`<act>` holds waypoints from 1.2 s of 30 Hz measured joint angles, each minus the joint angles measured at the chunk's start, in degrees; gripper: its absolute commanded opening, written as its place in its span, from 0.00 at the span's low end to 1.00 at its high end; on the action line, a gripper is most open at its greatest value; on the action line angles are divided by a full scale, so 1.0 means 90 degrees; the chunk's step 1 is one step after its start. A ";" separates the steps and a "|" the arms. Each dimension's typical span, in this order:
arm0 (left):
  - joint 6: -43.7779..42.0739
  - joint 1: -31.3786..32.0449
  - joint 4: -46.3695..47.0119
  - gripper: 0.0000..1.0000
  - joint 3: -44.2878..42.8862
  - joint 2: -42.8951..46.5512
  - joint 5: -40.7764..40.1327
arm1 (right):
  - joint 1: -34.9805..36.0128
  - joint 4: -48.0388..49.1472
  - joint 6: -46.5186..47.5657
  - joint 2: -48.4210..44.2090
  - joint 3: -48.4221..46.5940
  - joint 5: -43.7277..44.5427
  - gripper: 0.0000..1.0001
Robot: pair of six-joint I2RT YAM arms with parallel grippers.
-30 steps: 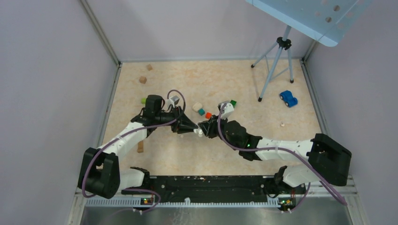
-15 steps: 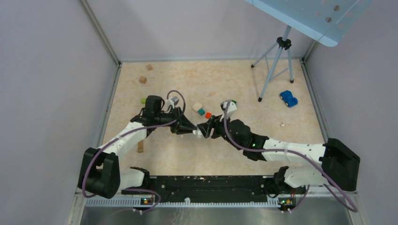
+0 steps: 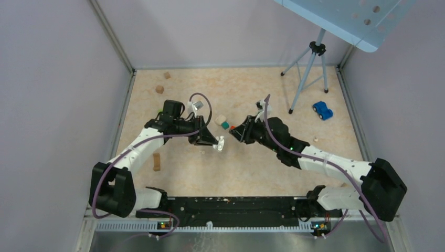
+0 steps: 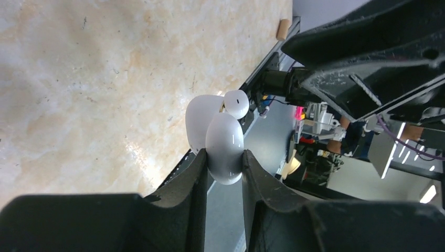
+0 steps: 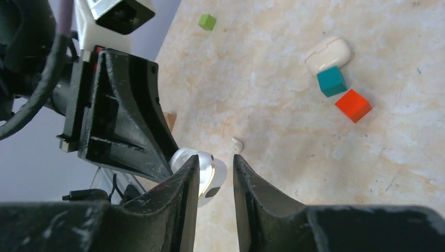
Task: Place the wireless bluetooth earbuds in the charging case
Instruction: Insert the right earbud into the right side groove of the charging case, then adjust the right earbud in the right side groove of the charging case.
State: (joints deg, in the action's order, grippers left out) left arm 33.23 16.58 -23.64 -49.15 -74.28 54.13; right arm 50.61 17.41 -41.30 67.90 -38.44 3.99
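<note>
My left gripper is shut on the charging case, a glossy white hinged shell held above the table. In the right wrist view the case stands open, with a gold rim and a dark patch inside. One white earbud with a dark dot sits at the case's top. A second tiny pale earbud lies on the table just beyond the case. My right gripper is open and empty, a short way right of the case.
A closed cream rounded case-like piece lies by a teal cube and a red cube. A green cube, wooden blocks, a tripod, a blue toy car and a small bead stand around.
My right gripper was tip to tip with the left one; it has drawn back up and to the right. The white case now shows in the left gripper.
</note>
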 measured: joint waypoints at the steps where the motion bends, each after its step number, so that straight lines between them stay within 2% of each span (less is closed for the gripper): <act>1: -0.0175 0.0000 -0.0117 0.00 -0.0036 -0.0007 -0.0007 | -0.0100 -0.0138 -0.0063 0.0073 -0.0073 -0.0192 0.28; 8: -0.0945 0.0002 -0.0704 0.00 -0.0155 -0.0029 -0.0109 | -0.0240 -0.0792 -0.0214 0.0641 -0.0704 -0.1039 0.18; 13: -0.1224 0.0002 -0.0901 0.00 -0.0272 -0.0027 -0.0138 | -0.0311 -0.0889 -0.0381 0.1129 -0.1003 -0.1506 0.16; 19: -0.1350 0.0002 -0.1069 0.00 -0.0279 -0.0027 -0.0187 | -0.0318 -0.0848 -0.0493 0.1528 -0.1127 -0.1938 0.12; 36: -0.1178 0.0000 -0.1132 0.00 -0.0410 -0.0027 -0.0357 | -0.0352 -0.0811 -0.0544 0.1540 -0.1095 -0.2387 0.07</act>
State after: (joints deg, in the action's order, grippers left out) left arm 22.63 16.58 -33.82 -52.84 -74.52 50.92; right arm 47.44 10.11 -46.19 81.76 -48.29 -17.50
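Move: About 4 cm to the right hand's left, 1 cm back and 3 cm below, the right earbud sits at the charging case held open by the left fingers; the case's middle is some 5 cm left, 3 cm back and 4 cm down. On the table, roughly 20 cm below, a loose earbud lies about 8 cm ahead and 12 cm left, the red cube 20 cm ahead and 1 cm right. From the left hand, the right earbud is about 2 cm right and 1 cm ahead, level. Closing its empty fingers almost shut, the right hand swings left about 5 cm while sinking some 4 cm, then eases back 2 cm, bringing its tips down against the right earbud at the charging case; it tips downward and turns counter-clockwise, some 15 degrees each. The left hand keeps its grip on the case, shifting it about 1 cm left. ##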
